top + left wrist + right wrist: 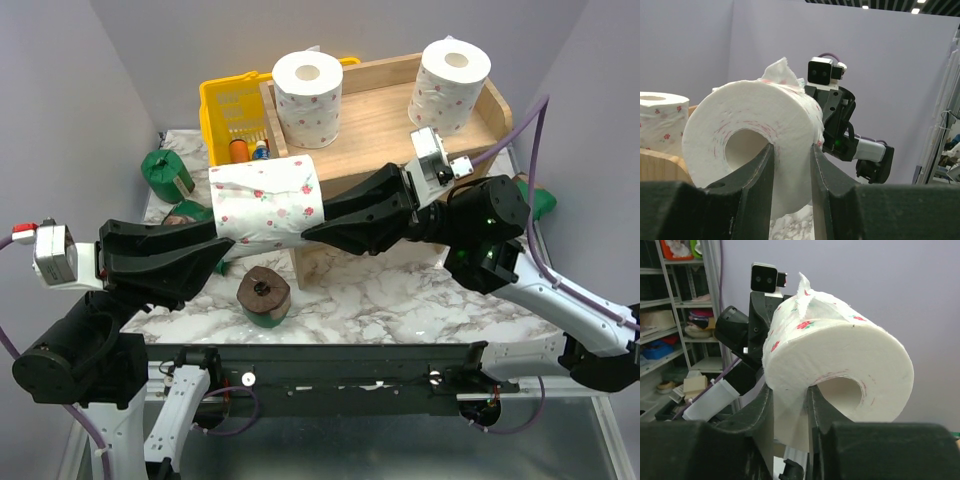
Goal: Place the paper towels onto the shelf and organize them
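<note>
A white paper towel roll (268, 203) with pink-red dots hangs lying on its side above the table, in front of the wooden shelf (375, 125). My left gripper (216, 236) is shut on its left end. In the left wrist view one finger sits inside the core and the other outside, pinching the roll's (747, 145) wall. My right gripper (314, 229) is shut on the right end the same way, seen on the roll (850, 365) in the right wrist view. Two more dotted rolls (307, 98) (450, 85) stand upright on the shelf's top.
A yellow basket (228, 105) with small bottles stands left of the shelf. Green-wrapped rolls lie on the marble table: one at back left (166, 172), one with a brown end near the front (264, 296). A green thing (541, 203) peeks out behind the right arm.
</note>
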Robot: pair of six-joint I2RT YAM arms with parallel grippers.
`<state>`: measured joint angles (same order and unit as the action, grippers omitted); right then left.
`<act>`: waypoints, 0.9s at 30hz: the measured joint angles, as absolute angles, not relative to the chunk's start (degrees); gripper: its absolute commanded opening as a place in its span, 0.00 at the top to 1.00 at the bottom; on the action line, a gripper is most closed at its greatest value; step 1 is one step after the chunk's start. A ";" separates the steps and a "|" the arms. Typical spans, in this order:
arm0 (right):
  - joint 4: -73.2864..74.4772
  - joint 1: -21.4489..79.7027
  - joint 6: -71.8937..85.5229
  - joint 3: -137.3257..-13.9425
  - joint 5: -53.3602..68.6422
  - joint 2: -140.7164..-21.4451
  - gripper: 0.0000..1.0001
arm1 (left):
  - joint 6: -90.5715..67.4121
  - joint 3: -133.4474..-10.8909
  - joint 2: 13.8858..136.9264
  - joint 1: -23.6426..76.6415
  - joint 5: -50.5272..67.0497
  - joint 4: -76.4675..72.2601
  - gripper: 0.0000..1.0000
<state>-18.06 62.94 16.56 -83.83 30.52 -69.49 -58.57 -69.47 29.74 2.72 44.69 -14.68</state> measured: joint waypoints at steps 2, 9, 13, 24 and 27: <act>-17.93 62.94 16.03 -83.81 30.52 -69.21 0.80 | -58.13 -69.45 29.74 2.72 44.71 -14.55 0.30; -5.04 63.37 5.28 -85.14 25.02 -65.30 0.80 | -52.75 -69.69 29.74 2.68 41.91 -6.76 0.01; 10.74 63.42 -5.17 -92.64 15.20 -62.11 0.79 | -48.77 -70.06 29.74 2.70 38.33 -0.95 0.01; 40.60 63.40 -29.41 -114.02 -14.17 -61.60 0.74 | -34.68 -71.37 32.53 2.68 18.76 23.18 0.01; 44.73 63.40 -34.28 -115.59 -17.82 -63.37 0.73 | -32.16 -68.79 34.09 2.70 14.76 26.33 0.01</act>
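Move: Both hands still pinch the same printed roll, one at each end; its middle lies about 5 cm right of the left hand, 4 cm ahead and 1 cm up. From the right hand, the open stretch of shelf top is roughly 24 cm ahead, 10 cm right and 8 cm down. The left standing roll is some 26 cm ahead and 2 cm left, the right one 27 cm ahead and 20 cm right, both about 3 cm below. From the left hand that stretch is about 26 cm ahead, 21 cm right and 8 cm down. Rightward some 18 cm and forward about 10, the right hand keeps its pinch and carries the roll over to the shelf top's right front, turning clockwise by about 60 degrees so its fingers swing from leftward to forward-left and nearly level out. The left hand first opens wide to free its end, then pulls away forward, down and somewhat left, tipping down and turning counter-clockwise. ##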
